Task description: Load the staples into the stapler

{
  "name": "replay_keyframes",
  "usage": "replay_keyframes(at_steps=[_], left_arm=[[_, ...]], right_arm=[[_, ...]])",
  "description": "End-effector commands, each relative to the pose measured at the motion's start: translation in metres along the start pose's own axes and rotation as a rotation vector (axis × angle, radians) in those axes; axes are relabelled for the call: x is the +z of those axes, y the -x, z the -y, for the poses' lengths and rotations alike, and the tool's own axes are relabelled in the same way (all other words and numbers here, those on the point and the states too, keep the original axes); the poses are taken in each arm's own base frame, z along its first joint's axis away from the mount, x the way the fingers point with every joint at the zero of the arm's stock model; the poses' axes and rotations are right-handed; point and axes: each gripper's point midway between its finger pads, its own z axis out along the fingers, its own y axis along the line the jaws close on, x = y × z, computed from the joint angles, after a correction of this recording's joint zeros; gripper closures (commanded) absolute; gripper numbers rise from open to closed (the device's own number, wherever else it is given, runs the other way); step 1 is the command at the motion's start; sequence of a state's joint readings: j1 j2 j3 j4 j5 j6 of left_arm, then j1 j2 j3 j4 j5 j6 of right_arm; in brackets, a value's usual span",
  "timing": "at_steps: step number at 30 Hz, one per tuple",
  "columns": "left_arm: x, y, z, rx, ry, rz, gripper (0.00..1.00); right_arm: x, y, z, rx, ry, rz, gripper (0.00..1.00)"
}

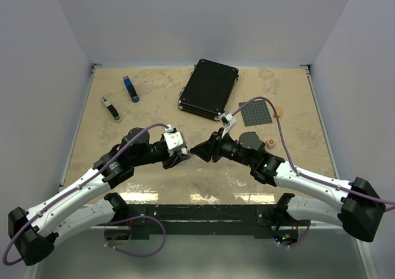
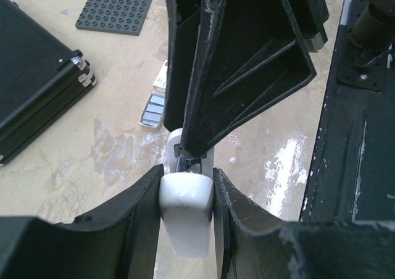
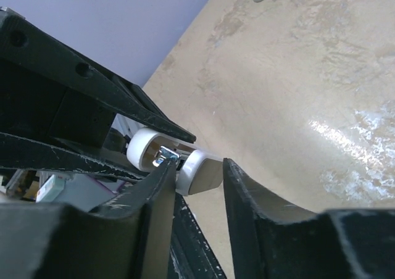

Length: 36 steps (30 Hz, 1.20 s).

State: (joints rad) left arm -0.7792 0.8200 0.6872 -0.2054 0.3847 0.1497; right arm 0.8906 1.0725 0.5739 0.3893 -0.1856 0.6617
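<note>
My left gripper is shut on the rounded end of a white stapler, held well above the table. From the far side my right gripper stands open around the stapler's other end. One of its fingers touches the metal piece in the stapler's slot; the other stands a little apart from the white shell. In the top view both grippers, left and right, meet at the table's middle. The staples, a small white box with red marks, lie on the table beyond, partly hidden by the right gripper.
A black case lies at the back, a grey studded plate to its right. A small grey and silver piece rests near the staples. A blue stick and a black clip lie back left. An orange cube sits right.
</note>
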Motion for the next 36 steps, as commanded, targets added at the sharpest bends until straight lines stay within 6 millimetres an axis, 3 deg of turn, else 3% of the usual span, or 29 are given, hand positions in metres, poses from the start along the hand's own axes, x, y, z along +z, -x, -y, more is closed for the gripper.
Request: replay_keyframes(at_steps=[1, 4, 10, 15, 27, 36], left_arm=[[-0.008, 0.041, -0.006, 0.051, 0.038, 0.156, 1.00], [-0.015, 0.049, -0.007, 0.054, 0.063, 0.203, 1.00], [-0.032, 0.075, -0.007, 0.058, 0.098, 0.346, 1.00], [-0.050, 0.099, -0.008, 0.054, 0.142, 0.508, 1.00], [-0.125, 0.163, -0.015, 0.042, 0.284, 1.027, 1.00], [-0.149, 0.190, -0.014, 0.090, 0.300, 1.264, 1.00]], right_arm=[[0.002, 0.006, 0.021, 0.014, -0.134, 0.036, 0.69], [-0.002, 0.003, 0.030, 0.026, -0.175, 0.038, 0.85], [-0.003, -0.004, 0.044, 0.054, -0.238, 0.032, 0.97], [-0.002, -0.012, 0.049, 0.088, -0.239, 0.032, 0.99], [-0.011, -0.024, 0.046, 0.264, -0.167, 0.100, 1.00], [-0.005, -0.038, 0.042, 0.355, -0.108, 0.070, 1.00]])
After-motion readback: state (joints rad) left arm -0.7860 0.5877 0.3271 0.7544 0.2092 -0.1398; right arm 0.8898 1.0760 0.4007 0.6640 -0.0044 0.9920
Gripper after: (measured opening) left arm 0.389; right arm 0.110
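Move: My left fingers already hold the stapler's white cover. The rounded free end of its other half sits at my right fingertips, about 2 cm ahead, 1 cm left and 1 cm below that hand; from my left hand it is some 3 cm right and 2 cm ahead. The grey staple tray lies about 10 cm right of my right hand, 1 cm ahead, 17 cm down. The black case is 29 cm ahead and 6 cm right of it. I shut my right fingers on the free end of the stapler's lower half while easing that hand about 3 cm forward, down and right, then keep the pinch with only a small turn. My left hand keeps its grip on the cover and lifts it about 11 cm, away from that end, tipping my fingers upward by some 45 degrees. ##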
